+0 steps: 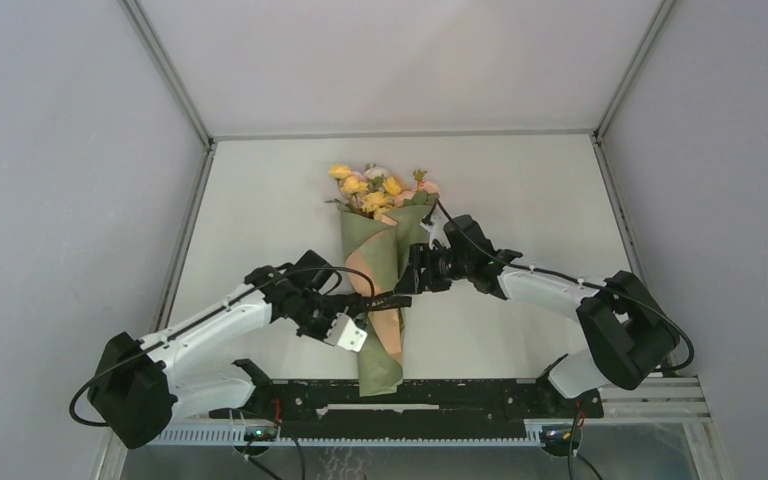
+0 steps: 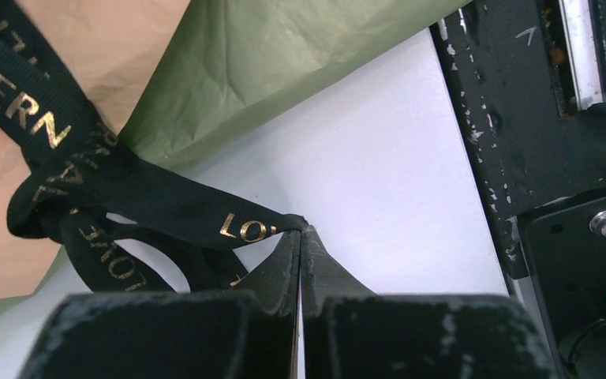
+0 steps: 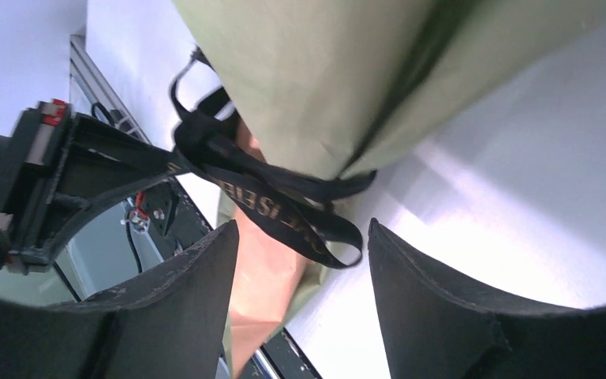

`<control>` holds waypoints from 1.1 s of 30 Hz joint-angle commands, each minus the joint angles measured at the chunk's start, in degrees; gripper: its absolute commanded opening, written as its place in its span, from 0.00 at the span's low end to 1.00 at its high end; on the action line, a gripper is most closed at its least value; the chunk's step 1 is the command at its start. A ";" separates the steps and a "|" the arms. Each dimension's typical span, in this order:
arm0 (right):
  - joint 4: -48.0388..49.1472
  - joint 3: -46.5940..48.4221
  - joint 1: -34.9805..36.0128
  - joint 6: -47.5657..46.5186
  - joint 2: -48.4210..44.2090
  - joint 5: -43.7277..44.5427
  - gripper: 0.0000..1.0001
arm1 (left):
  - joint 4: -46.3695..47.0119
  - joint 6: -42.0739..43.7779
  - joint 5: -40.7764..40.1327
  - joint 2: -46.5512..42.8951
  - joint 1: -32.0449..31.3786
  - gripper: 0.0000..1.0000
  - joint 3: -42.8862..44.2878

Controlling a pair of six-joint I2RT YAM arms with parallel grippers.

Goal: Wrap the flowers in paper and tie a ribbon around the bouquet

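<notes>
The bouquet (image 1: 380, 250) lies on the white table, a cone of olive paper (image 2: 284, 71) with peach lining (image 3: 264, 284). Its flowers (image 1: 375, 190) point to the far side. The black ribbon (image 2: 71, 174) with gold letters is knotted round the cone's lower part. My left gripper (image 2: 301, 230) is shut on one ribbon end, pulled taut left of the cone (image 1: 362, 305). My right gripper (image 3: 304, 233) stands open at the cone's right side (image 1: 415, 278). A slack ribbon loop (image 3: 316, 237) lies just ahead of its fingertips, touching neither finger.
A black mounting rail (image 1: 440, 395) runs along the near table edge, close to the cone's tip and seen beside my left gripper (image 2: 521, 118). Grey enclosure walls stand on three sides. The left arm (image 3: 55, 181) shows in the right wrist view.
</notes>
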 commanded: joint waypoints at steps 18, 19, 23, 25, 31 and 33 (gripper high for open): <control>7.80 -2.92 0.05 1.43 4.68 -4.02 0.12 | -0.89 -1.26 0.78 2.21 -9.63 0.00 -0.70; 7.28 -2.92 0.13 1.12 4.41 -3.53 0.06 | -1.27 -1.84 1.47 2.34 -9.92 0.00 -0.43; 5.11 -2.92 0.20 -0.25 2.79 -2.31 0.00 | -2.34 -3.27 3.50 2.48 -10.61 0.00 0.10; 4.85 -2.92 0.19 -0.53 2.34 -2.38 0.00 | -2.01 -4.01 2.69 2.04 -10.63 0.06 0.37; 5.33 -2.92 0.80 -0.33 2.34 -2.51 0.00 | -3.35 -8.33 -1.81 -0.49 -4.35 0.46 7.34; 5.26 -2.92 1.10 -0.31 2.11 -2.19 0.00 | -7.15 -6.26 0.30 -0.32 1.05 0.59 10.82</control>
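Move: The left hand already pinches the end of a ribbon tail, with the knot about 8 cm ahead of it and 7 cm to its right, slightly lower; the wrapped bouquet's stem end lies roughly 11 cm back and 10 cm to the right. For the open right hand, the ribbon loop is about 2 cm back and 3 cm below, straight in line sideways, with the knot some 8 cm to its left, 2 cm back and 3 cm lower. The left hand, shut on the ribbon tail, draws it away from the knot, about 4 cm back and slightly right while turning some 10 degrees clockwise, then opens, lets the tail go and starts forward and up by about 1.5 cm. Meanwhile the right hand sinks about 3 cm and eases 2 cm back onto the ribbon loop on the bouquet's right side, shuts its fingers to pinch it, and then holds still there. ##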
